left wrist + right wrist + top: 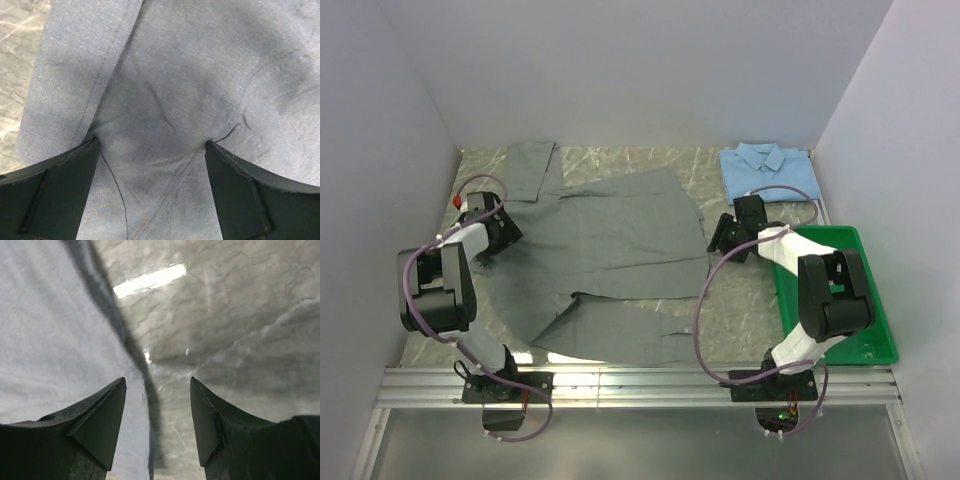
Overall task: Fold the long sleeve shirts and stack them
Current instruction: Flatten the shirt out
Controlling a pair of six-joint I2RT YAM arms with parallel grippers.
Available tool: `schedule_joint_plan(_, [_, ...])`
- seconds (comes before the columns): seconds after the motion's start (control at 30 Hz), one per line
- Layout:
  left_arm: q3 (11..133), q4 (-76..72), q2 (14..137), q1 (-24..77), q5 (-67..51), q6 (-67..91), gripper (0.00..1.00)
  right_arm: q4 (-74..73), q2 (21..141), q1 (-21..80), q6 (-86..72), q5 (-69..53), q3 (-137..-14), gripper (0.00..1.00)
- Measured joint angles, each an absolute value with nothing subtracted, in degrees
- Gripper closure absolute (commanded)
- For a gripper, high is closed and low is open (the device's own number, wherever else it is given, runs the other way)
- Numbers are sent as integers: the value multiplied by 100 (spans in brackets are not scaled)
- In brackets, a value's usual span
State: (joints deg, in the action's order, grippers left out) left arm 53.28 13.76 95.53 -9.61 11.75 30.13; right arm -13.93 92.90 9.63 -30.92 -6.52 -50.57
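Observation:
A grey long sleeve shirt (610, 255) lies spread flat on the marble table, one sleeve reaching to the back left. A light blue shirt (770, 172) lies folded at the back right. My left gripper (507, 236) is low over the grey shirt's left side. In its wrist view the gripper (152, 145) stands wide open, and grey cloth (175, 75) with a seam lies between the fingers. My right gripper (720, 238) is at the shirt's right edge. It is open (157, 382), with one finger over the cloth (50, 340) and the other over bare table (240, 315).
A green plastic tray (868, 290) sits at the right, under the right arm. White walls close in the left, back and right. A metal rail (640, 385) runs along the near edge.

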Motion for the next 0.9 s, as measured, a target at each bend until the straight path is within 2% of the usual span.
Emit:
schedule_joint_plan(0.17, [5277,1448,9262,-902,1022,2963,6,-1490,8720,1887,-2611,-106,-5094,39])
schedule_joint_plan(0.33, [4991,1664,8003,-548,965,3214,6,-1450,8584,3319,-2196,-224,-5461,39])
schedule_joint_plan(0.6, [4106,1994,6615,-349,517,3745,6,-1835,9760,4908,-1616,27,-6766,39])
schedule_joint_plan(0.9, [3590,2377,6250,-279,370,3970,7,-2762,10849,5441,-1072,298,-7323,39])
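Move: The grey shirt's near body edge, where the body meets the lower sleeve, lies about 23 cm left and 11 cm back of the right hand, a centimetre or so below. Of that hand, the notch ending this edge is some 34 cm left and 11 back, the lower cuff 10 left and 20 back. The shirt's rounded near-left part lies roughly 14 cm back and 6 right of the left hand; from there the notch is 12 back, 17 right. Off the grey shirt's right edge, the right hand rises some 7 cm, swings about 24 cm left over the body and 11 cm back, turning roughly 55 degrees counter-clockwise, then comes down by the near body edge. The left hand lifts off the cloth, moves back and right towards the near-left part, and sinks partway. Both stay open. ##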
